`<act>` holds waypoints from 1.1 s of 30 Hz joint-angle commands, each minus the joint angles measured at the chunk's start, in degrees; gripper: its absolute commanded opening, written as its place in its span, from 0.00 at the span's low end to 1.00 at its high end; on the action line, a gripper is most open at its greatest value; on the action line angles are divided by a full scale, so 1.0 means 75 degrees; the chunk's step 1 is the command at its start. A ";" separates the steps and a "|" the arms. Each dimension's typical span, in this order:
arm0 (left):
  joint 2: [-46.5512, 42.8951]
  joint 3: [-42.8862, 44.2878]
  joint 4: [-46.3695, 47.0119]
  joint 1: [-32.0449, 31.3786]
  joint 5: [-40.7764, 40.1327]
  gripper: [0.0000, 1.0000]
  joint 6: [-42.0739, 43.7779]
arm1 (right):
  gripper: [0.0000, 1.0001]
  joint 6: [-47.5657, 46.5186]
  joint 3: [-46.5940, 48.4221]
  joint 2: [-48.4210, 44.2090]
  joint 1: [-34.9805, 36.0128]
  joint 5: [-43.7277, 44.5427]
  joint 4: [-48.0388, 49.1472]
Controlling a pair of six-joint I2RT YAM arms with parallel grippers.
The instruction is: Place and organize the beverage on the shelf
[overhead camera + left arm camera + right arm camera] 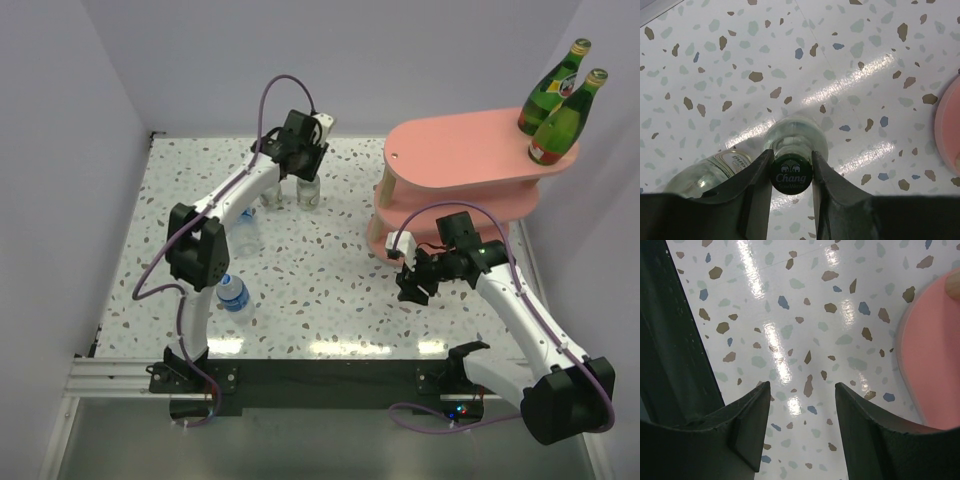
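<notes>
Two dark green bottles with gold caps (553, 88) (566, 122) stand on the right end of the pink shelf's top board (450, 155). At the back of the table my left gripper (300, 150) (792, 156) is shut on the green "Chang" cap of an upright clear bottle (309, 193) (791, 176). A second clear bottle (272, 193) (715, 172) stands just left of it. One blue-labelled plastic bottle and one clear plastic bottle are beside the left arm. My right gripper (412, 284) (801, 386) hangs open over bare table near the shelf's foot (935, 350), holding nothing.
White walls close in the table on the left, back and right. The shelf stands at the back right, with its lower boards partly hidden behind the right arm. The left arm's cable loops above the clear bottles.
</notes>
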 commanded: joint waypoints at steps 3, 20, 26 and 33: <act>-0.0902 -0.0208 -0.0080 -0.0022 0.0294 0.00 -0.0275 | 0.58 -0.0108 0.0085 0.0052 0.0056 -0.0064 -0.0050; -0.4137 -0.3676 0.0295 -0.0034 0.1970 0.00 -0.1867 | 0.66 -0.0554 0.0905 0.0931 0.1788 0.0123 -0.0144; -0.4840 -0.4391 0.0494 -0.0022 0.2473 0.00 -0.2558 | 0.75 -0.0133 0.1467 0.1505 0.2913 0.0626 0.0382; -0.5519 -0.5340 0.1033 -0.0022 0.2954 0.00 -0.3391 | 0.99 0.1283 0.1925 0.2090 0.3958 0.1271 0.1716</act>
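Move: My left fingers already hold the neck of the right-hand clear bottle, its middle some 9 cm beneath them. My right gripper, where it is headed, lies about 32 cm back, 24 to the right and a little lower. The other clear bottle stands about 10 cm left, level with it; the far blue-label bottle is 12 back and 17 left. From my right hand the held bottle is about 32 cm ahead, 24 left and 7 lower. Keeping its grip on the clear bottle's neck, my left hand draws it back almost 19 cm, slightly left and finally a couple of centimetres higher, rolling and tipping so the base swings back and right towards my right hand. Meanwhile I bring my right hand about 11 cm left, turn it some 20 degrees counter-clockwise and spread its fingers nearly wide, without touching the bottle yet. ##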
